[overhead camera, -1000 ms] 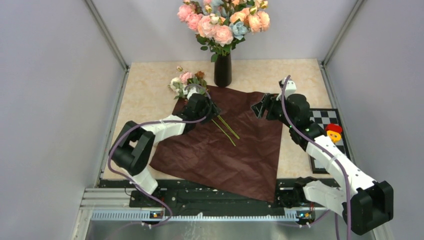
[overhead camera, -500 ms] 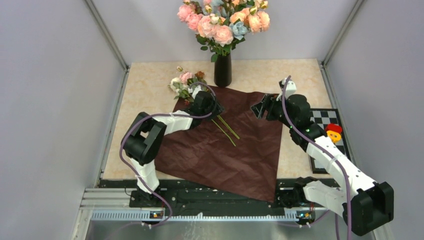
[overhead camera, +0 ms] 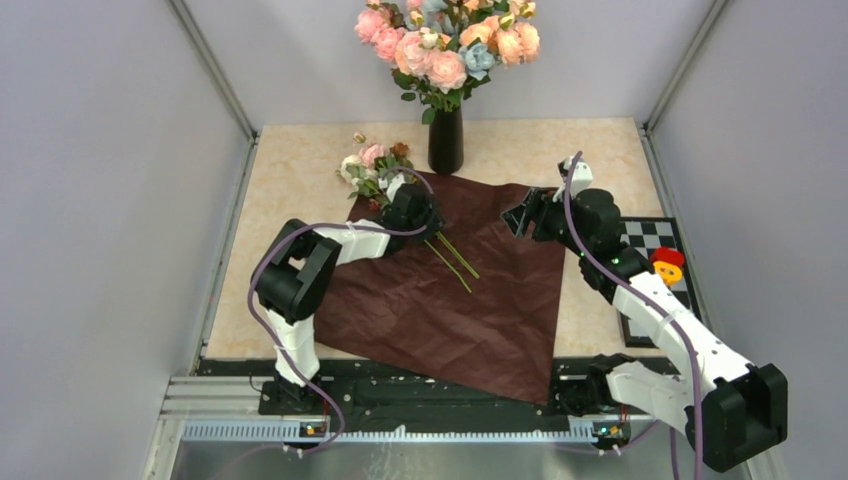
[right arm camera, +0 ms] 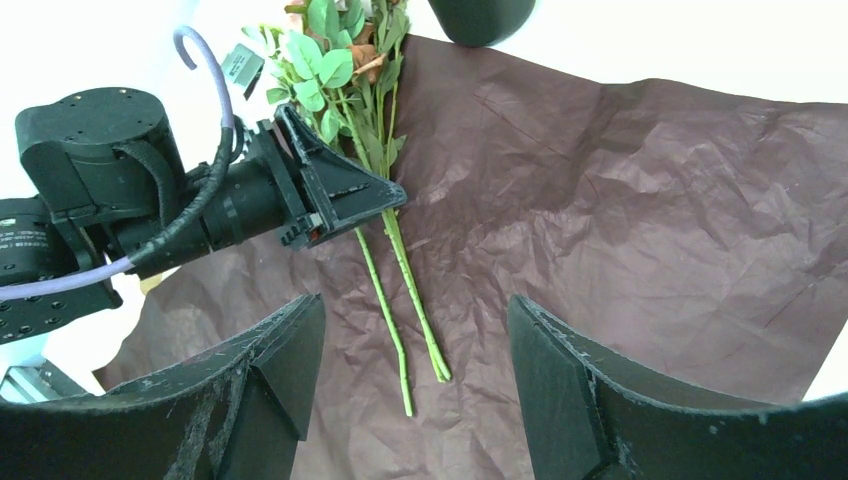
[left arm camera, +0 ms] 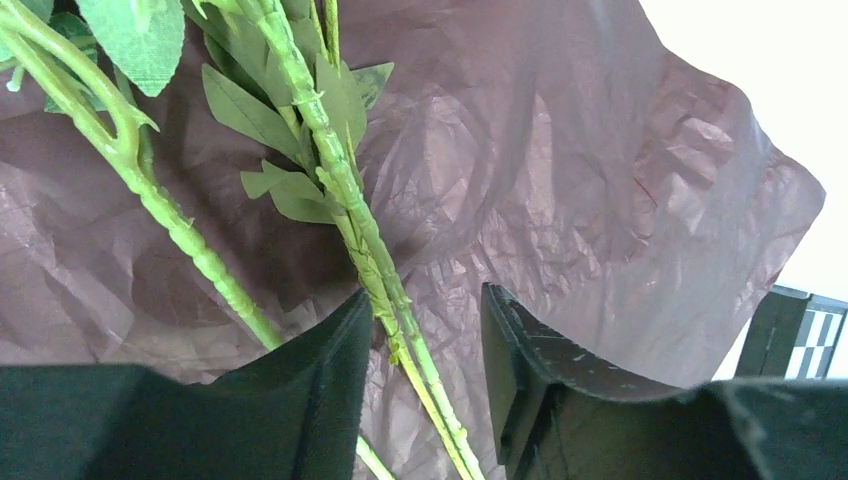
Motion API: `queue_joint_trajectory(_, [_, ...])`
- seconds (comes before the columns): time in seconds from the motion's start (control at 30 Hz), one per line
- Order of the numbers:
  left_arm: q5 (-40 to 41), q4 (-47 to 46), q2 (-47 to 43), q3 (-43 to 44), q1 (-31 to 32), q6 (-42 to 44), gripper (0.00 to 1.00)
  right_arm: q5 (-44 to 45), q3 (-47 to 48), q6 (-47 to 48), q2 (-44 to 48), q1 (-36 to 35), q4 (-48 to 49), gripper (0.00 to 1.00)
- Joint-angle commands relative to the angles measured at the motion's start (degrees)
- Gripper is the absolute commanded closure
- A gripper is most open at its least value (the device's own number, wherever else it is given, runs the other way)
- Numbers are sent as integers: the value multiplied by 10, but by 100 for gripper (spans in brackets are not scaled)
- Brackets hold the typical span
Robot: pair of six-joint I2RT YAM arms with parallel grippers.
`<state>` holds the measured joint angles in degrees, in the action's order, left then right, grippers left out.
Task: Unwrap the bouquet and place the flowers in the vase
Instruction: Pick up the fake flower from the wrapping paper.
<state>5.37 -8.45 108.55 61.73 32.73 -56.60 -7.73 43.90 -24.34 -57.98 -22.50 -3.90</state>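
Note:
The bouquet is unwrapped: its dark maroon paper (overhead camera: pixel 450 300) lies spread flat on the table. The flowers (overhead camera: pixel 370 165) lie with their pale heads off the paper's far left corner and their green stems (overhead camera: pixel 455 262) across it. My left gripper (overhead camera: pixel 425 218) is low over the stems, open, its jaws (left arm camera: pixel 426 300) straddling two stems (left arm camera: pixel 345 190) without pinching them. My right gripper (overhead camera: pixel 518 215) hovers open at the paper's far right edge; its view shows the stem ends (right arm camera: pixel 389 322) and the left gripper (right arm camera: pixel 370 195). The black vase (overhead camera: pixel 446 140) stands behind the paper.
The vase holds large peach, pink and blue blooms (overhead camera: pixel 445 40). A checkerboard mat (overhead camera: pixel 655 240) with a red and yellow object (overhead camera: pixel 668 262) lies at the right. Grey walls close in both sides and the back.
My left arm has folded in, its elbow swinging forward, and its jaws have narrowed around the stems. The right arm, flowers and paper have not moved.

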Motion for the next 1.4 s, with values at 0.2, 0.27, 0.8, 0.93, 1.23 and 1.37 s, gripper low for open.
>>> queue_joint_trajectory(0.2, [13,1,15,27,1,16,61,-10,8,-7,5,-6,14,32])
queue_joint_trajectory(0.27, [15,3,15,27,2,18,62,-10,7,-9,5,-7,15,32])
queue_joint_trajectory(0.8, [9,4,23,29,0,10,73,-10,6,-9,2,-6,11,33])
queue_joint_trajectory(0.93, [4,4,27,28,-3,3,77,-10,5,-10,4,-6,9,33])
queue_joint_trajectory(1.23, [-11,-7,6,6,-5,-22,89,-9,6,-12,5,-7,6,33])
queue_joint_trajectory(1.37, [-18,-26,-16,-18,-6,-39,93,-9,5,-15,5,-6,5,33])
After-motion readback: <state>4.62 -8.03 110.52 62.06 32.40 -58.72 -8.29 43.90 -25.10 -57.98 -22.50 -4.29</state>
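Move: The paired green stems of the fake flower run between the left hand's half-open fingers, about 2 cm beneath the hand point. A single stem lies some 3 cm left and 2 cm back, also below. The blossoms are about 14 cm ahead and 13 cm left; the black vase stands roughly 15 cm ahead and 2 cm right. From the idle right hand, the paired stems are about 10 cm ahead, 14 cm left and 19 cm down. Straight down first, the left hand sinks about 1.5 cm onto the paired stems above the wrapping paper. Then it stays there, fingers still slanting forward, right and down, while they keep closing from half open to nearly shut. The pads come to pinch the thicker stem between their tips; whether the thinner one is held as well can't be seen. ##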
